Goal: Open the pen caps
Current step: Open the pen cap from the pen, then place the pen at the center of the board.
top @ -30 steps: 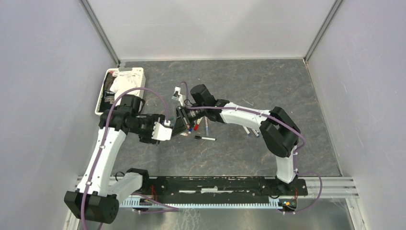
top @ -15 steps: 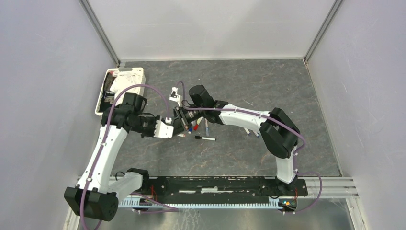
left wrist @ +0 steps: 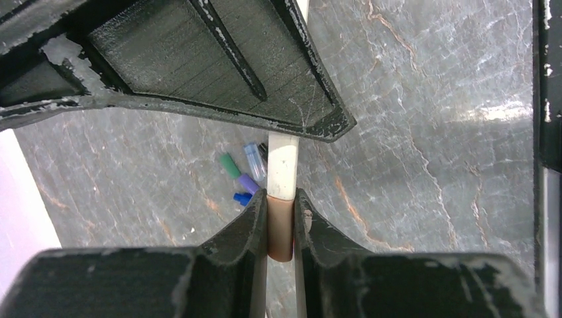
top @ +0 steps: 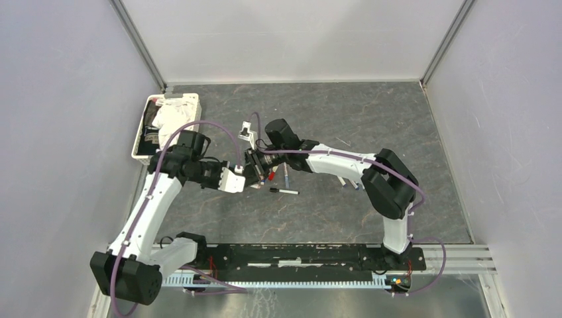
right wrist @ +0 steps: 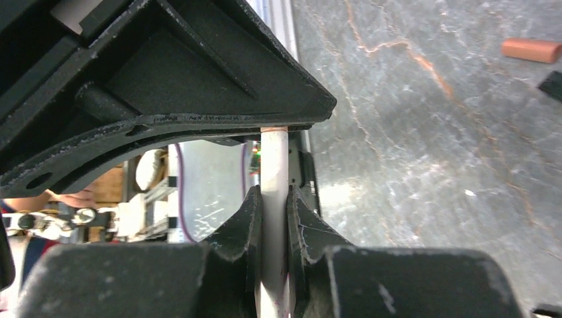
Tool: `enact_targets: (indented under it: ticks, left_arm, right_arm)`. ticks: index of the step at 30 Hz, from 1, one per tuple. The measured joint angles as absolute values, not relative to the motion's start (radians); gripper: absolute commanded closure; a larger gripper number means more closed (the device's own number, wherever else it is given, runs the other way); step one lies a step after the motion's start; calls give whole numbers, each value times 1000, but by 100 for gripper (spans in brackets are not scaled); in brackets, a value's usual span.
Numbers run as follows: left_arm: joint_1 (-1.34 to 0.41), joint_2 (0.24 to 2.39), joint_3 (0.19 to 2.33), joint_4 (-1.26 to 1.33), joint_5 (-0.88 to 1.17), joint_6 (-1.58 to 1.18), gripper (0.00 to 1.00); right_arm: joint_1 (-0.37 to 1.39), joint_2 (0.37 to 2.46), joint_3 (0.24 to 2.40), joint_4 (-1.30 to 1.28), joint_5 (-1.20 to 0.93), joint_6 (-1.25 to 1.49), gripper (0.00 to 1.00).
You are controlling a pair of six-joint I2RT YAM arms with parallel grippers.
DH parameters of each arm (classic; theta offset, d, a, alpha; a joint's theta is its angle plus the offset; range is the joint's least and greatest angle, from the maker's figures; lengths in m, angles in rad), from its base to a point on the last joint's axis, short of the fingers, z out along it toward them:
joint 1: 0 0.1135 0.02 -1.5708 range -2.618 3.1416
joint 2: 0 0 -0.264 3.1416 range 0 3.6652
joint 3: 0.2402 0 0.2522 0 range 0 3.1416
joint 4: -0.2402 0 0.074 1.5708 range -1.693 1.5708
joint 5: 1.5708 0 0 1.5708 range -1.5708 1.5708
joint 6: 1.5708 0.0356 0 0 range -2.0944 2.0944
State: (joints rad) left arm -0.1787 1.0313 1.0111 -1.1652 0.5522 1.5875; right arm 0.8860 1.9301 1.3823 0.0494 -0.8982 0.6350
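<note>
Over the middle of the table my two grippers meet on one pen. In the left wrist view my left gripper (left wrist: 281, 199) is shut on the pen's brownish-orange cap (left wrist: 281, 228), and the white barrel (left wrist: 283, 162) runs up from it under the right gripper's finger (left wrist: 219, 59). My right gripper (right wrist: 274, 199) is shut on that white barrel (right wrist: 274, 162). From above, the left gripper (top: 248, 177) and right gripper (top: 258, 165) are nose to nose. Loose pen caps lie on the table below: green (left wrist: 230, 165), purple (left wrist: 248, 183), blue (left wrist: 242, 197), plus an orange one (right wrist: 531, 50).
More pens lie just right of the grippers: a black-capped one (top: 283, 191), one beside it (top: 285, 173) and others under the right forearm (top: 348, 180). A white tray (top: 192, 99) of cloth sits at the back left. The small white object (top: 246, 129) behind the grippers is my right gripper's camera mount.
My left arm has moved only a little, and its jaws have gone from open to shut on the pen's cap. The right gripper has barely moved.
</note>
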Motion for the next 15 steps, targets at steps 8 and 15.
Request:
enact_targets:
  ticks: [8, 15]
  left_arm:
    - [-159, 1100, 991, -1110, 353, 1587, 98]
    - [-159, 1153, 998, -1051, 314, 1531, 98]
  right_arm:
    - [765, 1806, 1171, -132, -873, 436, 100]
    - [714, 1740, 1104, -290, -729, 315, 100]
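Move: The left hand holds the orange-brown cap and the right hand the white pen still inside it. The pile of loose caps lies some 15 cm below the left hand, about 2 cm ahead and 2 to its right; the basket's middle is about 16 ahead and 22 left. From the right hand, the uncapped pens lie roughly 34 cm right and 2 back, the capped pens 7 right and 4 ahead, the black-capped pen 12 right and 5 back, all about 16 below. Keep both grippers pinched and pull the pen out of its cap: sweep the right gripper about 12 cm right and 8 cm down, towards the uncapped pens, tipping its fingers some 20 degrees downward. Meanwhile take the left gripper with the cap forward, left and a little down, about 4 cm each way, turning its fingers more steeply down. ##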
